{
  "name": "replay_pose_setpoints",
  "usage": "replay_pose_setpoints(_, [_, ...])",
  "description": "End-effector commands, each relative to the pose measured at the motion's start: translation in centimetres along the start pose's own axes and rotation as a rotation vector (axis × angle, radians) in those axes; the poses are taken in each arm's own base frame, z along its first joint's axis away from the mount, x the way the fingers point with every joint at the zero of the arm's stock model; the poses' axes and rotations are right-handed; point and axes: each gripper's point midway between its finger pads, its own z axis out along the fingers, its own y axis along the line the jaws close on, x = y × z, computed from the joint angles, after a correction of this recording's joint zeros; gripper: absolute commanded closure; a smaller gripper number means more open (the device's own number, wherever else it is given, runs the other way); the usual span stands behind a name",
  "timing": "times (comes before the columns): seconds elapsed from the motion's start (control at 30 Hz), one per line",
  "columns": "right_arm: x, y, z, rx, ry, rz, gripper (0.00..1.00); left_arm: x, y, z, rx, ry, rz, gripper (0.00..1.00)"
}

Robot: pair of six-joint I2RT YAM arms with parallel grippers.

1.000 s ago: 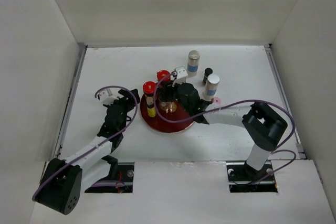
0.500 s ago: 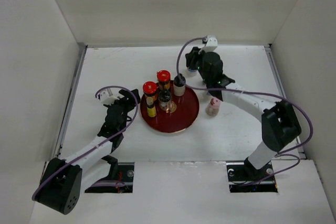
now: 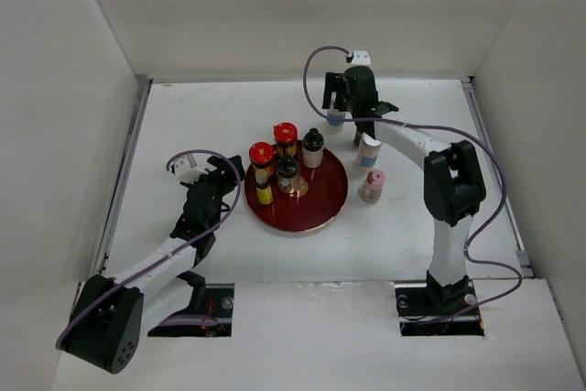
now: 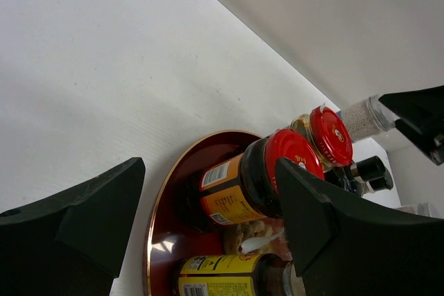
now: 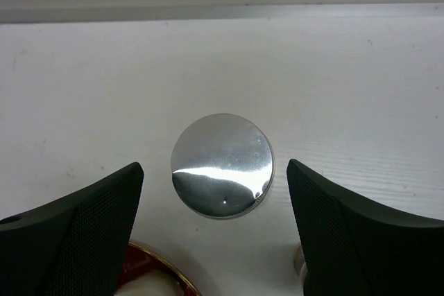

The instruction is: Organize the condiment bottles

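Observation:
A round dark red plate (image 3: 322, 215) holds two red-capped jars (image 3: 262, 154) (image 3: 286, 132), a yellow-labelled bottle (image 3: 264, 192), a dark black-capped bottle (image 3: 287, 170) and a white black-capped bottle (image 3: 313, 148). Right of the plate stand a silver-capped white shaker (image 3: 369, 149) and a pink bottle (image 3: 372, 186). My right gripper (image 3: 352, 101) hovers open above the blue-banded shaker (image 3: 336, 118); its silver cap (image 5: 222, 166) shows between the fingers, untouched. My left gripper (image 3: 223, 172) stands open beside the plate's left rim (image 4: 155, 207), facing a red-capped jar (image 4: 277, 171), gripping nothing.
White walls close in the table on the left, back and right. A metal rail (image 3: 126, 164) runs along the left side. The right arm's cable (image 3: 316, 66) loops above the back of the table.
My right arm has left the plate, where the white black-capped bottle now stands, and swung back over the blue-banded shaker with its jaws wide. The left arm has not moved.

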Motion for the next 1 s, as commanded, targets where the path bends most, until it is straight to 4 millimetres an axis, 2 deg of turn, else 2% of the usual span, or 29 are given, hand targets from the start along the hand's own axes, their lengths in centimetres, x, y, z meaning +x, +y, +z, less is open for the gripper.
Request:
replay_pose_setpoints(0.0, [-1.6,0.3,0.5,-0.022,-0.008,-0.012,0.12,-0.7,-0.8,0.1,0.032,-0.032,-0.023,0.26])
replay_pose_setpoints(0.1, [-1.1,0.4,1.3,-0.032,0.002,-0.012,0.15,-0.5,-0.6,0.2,0.027,-0.027,-0.023,0.26])
replay_pose_setpoints(0.3, [-1.5,0.5,2.3,-0.027,-0.04,-0.011,0.26,-0.5,-0.7,0.1,0.033,-0.028,-0.026,0.26])
replay_pose_setpoints(0.37, [-1.8,0.6,2.2,-0.026,-0.061,-0.009,0.35,-0.5,-0.8,0.1,0.034,-0.027,-0.025,0.26])
replay_pose_setpoints(0.43, [-3.1,0.7,1.5,-0.027,-0.109,0.004,0.41,-0.4,-0.7,0.2,0.03,-0.027,-0.02,0.26])
replay_pose_setpoints(0.53, [-6.3,1.2,-0.7,-0.063,-0.216,0.034,0.44,-0.4,-0.6,0.2,0.03,-0.025,-0.028,0.26])
replay_pose_setpoints(0.6, [-9.3,1.5,-3.4,-0.087,-0.307,0.056,0.44,-0.5,-0.7,0.2,0.029,-0.029,-0.021,0.26])
replay_pose_setpoints(0.7, [-11.5,1.8,-6.7,-0.111,-0.377,0.072,0.45,-0.4,-0.5,0.2,0.029,-0.026,-0.031,0.26])
replay_pose_setpoints(0.8, [-10.8,2.2,-9.1,-0.128,-0.391,0.076,0.45,-0.5,-0.7,0.2,0.035,-0.032,-0.03,0.25])
replay_pose_setpoints(0.97, [-7.5,2.3,-11.5,-0.131,-0.382,0.092,0.45,-0.4,-0.8,0.2,0.035,-0.03,-0.032,0.25])
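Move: The silver-topped condiment bottle stands between my open right fingers' line, about 1 cm ahead of the hand point, its middle some 6 cm below. The small dark bottle is about 3 cm back and 5 cm right of that hand, the white-capped bottle about 8 back and 8 right, and the black-capped bottle on the plate roughly 8 back and 6 left. From my left hand, the silver-topped bottle lies about 22 cm ahead and 25 cm right. With my right hand I sink a last 2–3 cm over the silver-topped bottle, easing slightly forward, and close my fingers until they pinch it near its cap. Then, keeping that grip, I lift about 9 cm while drawing back some 8 cm, my fingertips tilting up about 15 degrees on the way. ##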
